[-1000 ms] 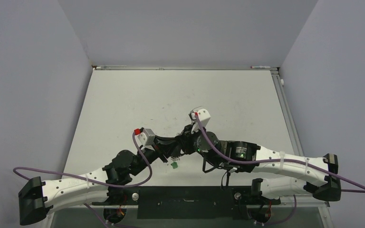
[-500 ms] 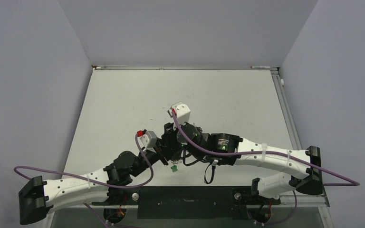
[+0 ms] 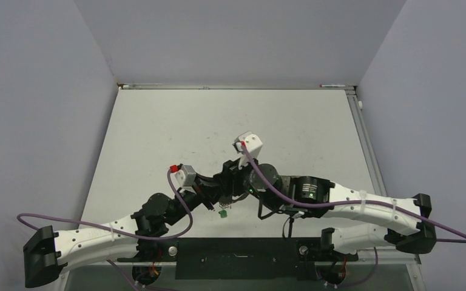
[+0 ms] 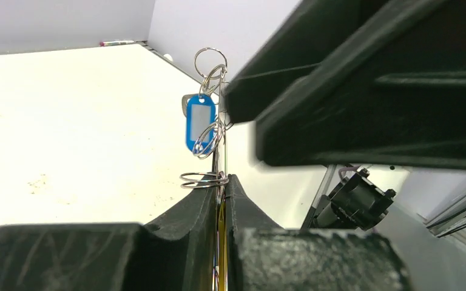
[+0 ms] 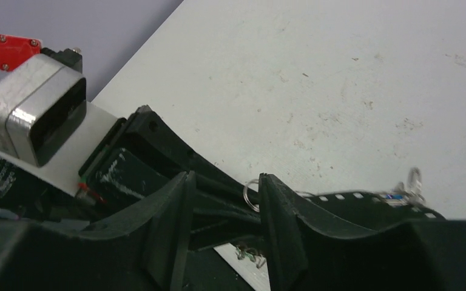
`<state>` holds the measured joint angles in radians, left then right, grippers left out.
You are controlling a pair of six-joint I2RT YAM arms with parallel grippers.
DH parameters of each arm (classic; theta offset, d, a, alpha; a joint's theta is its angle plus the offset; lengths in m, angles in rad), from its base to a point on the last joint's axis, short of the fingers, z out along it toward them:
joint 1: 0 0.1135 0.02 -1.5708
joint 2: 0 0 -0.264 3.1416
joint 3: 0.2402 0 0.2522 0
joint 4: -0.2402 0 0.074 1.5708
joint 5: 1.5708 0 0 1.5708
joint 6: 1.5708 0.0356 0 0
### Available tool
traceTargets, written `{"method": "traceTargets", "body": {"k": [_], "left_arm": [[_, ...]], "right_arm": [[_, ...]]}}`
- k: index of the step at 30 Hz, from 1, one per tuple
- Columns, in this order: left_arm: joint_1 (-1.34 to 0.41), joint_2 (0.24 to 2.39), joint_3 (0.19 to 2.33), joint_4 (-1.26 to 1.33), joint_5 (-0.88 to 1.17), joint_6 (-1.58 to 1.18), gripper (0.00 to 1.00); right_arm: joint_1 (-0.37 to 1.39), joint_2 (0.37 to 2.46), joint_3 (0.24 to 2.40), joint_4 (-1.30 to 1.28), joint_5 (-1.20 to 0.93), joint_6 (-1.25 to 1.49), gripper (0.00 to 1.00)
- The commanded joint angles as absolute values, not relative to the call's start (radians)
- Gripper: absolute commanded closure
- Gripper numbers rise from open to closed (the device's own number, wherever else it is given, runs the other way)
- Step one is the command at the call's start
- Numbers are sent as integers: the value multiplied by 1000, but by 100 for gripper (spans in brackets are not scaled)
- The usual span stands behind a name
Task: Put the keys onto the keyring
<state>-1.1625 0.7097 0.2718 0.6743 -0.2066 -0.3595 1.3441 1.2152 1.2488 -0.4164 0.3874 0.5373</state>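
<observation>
My left gripper (image 4: 223, 177) is shut on the flat metal plate of the keyring (image 4: 224, 145), which stands up from its jaws. A blue-headed key tag (image 4: 199, 121) and small silver split rings (image 4: 209, 60) hang on that plate, and another small ring (image 4: 201, 180) sits at the fingertips. My right gripper (image 5: 223, 182) is open, its fingers (image 5: 276, 212) straddling the left gripper's tips; a small ring (image 5: 246, 195) touches the right one. A green key (image 3: 222, 213) hangs from the keyring below both grippers and also shows as the green key (image 5: 247, 255) in the right wrist view.
The white table (image 3: 158, 121) lies between grey walls. The two arms meet near its front middle, and the left wrist camera block (image 5: 33, 115) sits just beside the right gripper. A dark rail (image 3: 236, 257) runs along the near edge between the bases.
The right gripper's jaws have opened. The right wrist swung left toward the left gripper, then came partly back right. The left gripper kept its grip and place.
</observation>
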Motion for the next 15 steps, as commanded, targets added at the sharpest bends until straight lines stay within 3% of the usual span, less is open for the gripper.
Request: {"method": "traceTargets", "body": {"k": [1,10,15], "left_arm": [[-1152,693,329,757,-239,-441,100],[-1127,695,336,764,-261,-583,100],[-1102,662,359,699,-260,-694,100]], "right_arm": [[1353,1026,1133,-331,505,555,54],[1353,855,942,-332,511,637,28],[1353,755,826,-218,397,640,27]]}}
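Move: The left hand already pinches the keyring's left edge; its middle lies about 4 cm right, 1 cm ahead and 1 cm up. From the right hand, that middle is some 5 cm right, 2 cm ahead and 3 cm below; the blue tag is about 7 cm ahead, 5 cm right and 3 cm below, the green tag roughly 4 cm back, 1 cm right and 7 cm below. Right hand backs off rightward about 8 cm, opening wider; left keeps hold, tipping the keyring some 10 degrees. ##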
